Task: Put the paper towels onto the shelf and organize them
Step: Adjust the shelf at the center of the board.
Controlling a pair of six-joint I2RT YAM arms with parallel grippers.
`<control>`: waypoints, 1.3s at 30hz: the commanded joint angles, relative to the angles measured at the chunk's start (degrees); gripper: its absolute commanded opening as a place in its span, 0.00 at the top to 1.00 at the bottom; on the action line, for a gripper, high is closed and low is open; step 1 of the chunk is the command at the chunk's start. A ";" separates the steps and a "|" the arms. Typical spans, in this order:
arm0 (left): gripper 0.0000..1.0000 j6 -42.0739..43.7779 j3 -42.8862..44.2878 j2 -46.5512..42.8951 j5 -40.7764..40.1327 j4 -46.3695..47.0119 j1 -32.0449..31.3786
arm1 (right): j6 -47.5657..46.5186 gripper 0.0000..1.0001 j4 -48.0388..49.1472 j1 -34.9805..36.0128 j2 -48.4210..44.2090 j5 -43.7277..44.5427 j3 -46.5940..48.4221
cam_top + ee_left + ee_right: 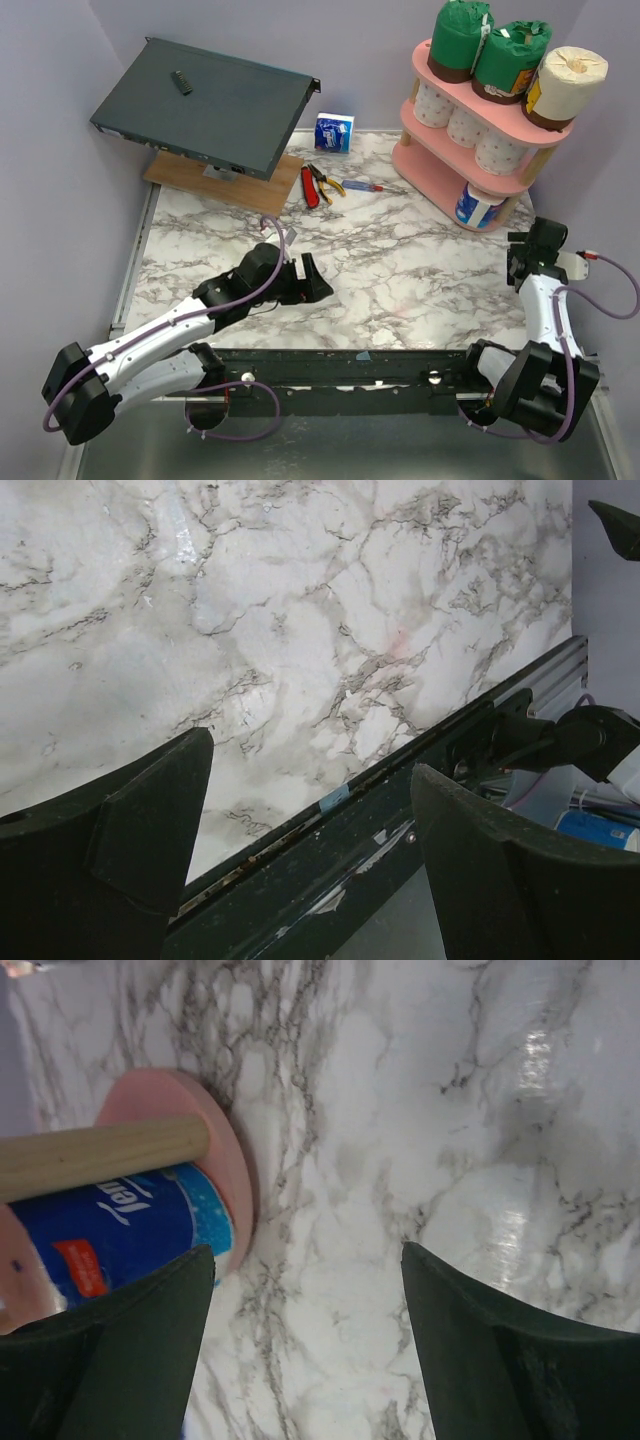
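The pink shelf [425, 170] stands at the back right. Its top board carries two green-wrapped paper towels [460, 40] and a white roll [567, 82]. Three bare white rolls [465, 125] stand on the middle board, and a blue-and-white roll [478, 207] stands on the bottom one. Another blue-and-white pack [333, 131] sits on the table by the back wall. My right gripper [527, 250] hovers open just off the shelf's near end, holding nothing; its wrist view shows the blue roll [110, 1230], a dowel post [100, 1155] and the bottom board [228, 1155] to the left of the gripper [305, 1260]. My left gripper [312, 282] is open over bare marble, and in its wrist view the left gripper [312, 755] is empty.
A dark grey flat box [205, 105] lies on a wooden board [225, 180] at the back left. Yellow-and-black-handled pliers [318, 185] and a small pen-like tool [360, 186] lie mid-table. The black front rail [380, 820] runs along the table's near edge.
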 commanded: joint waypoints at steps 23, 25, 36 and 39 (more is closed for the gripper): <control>0.16 2.06 -1.75 0.11 3.04 2.31 6.38 | 2.18 0.22 20.26 -4.37 23.43 2.51 12.42; 0.16 1.95 -1.50 0.90 3.35 2.63 6.45 | 1.81 0.22 22.34 -4.42 24.50 0.48 11.86; 0.16 1.73 -1.87 1.57 3.54 2.99 6.94 | 0.96 0.23 31.50 -4.37 27.11 -5.31 10.29; 0.16 1.58 -2.09 1.78 3.70 3.10 7.01 | 0.01 0.23 31.90 -4.37 27.84 -6.35 10.02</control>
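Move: The right hand hangs empty and open, with the right end of the pink shelf (the foot of its end post) about 13 cm ahead of it, some 4 cm to its left and 6 cm lower. The blue paper towel roll on the bottom tier is about 3 cm beyond that post and 6 cm left of it, with the nearest white roll above it on the middle tier. From the left hand the same shelf end lies about 21 cm ahead and 43 cm to the right, some 12 cm lower. The right hand reaches forward about 12 cm and swings some 7 cm to the right towards the side wall, rising 2 to 3 cm and dipping back on the way, to bring its fingers round to the wall side of the shelf's right end; the last stretch runs nearly straight forward. Its fingers stay open and tip up by about 15 degrees, with no touch on the shelf to be seen, while the empty left hand drifts a few centimetres forward and left. ##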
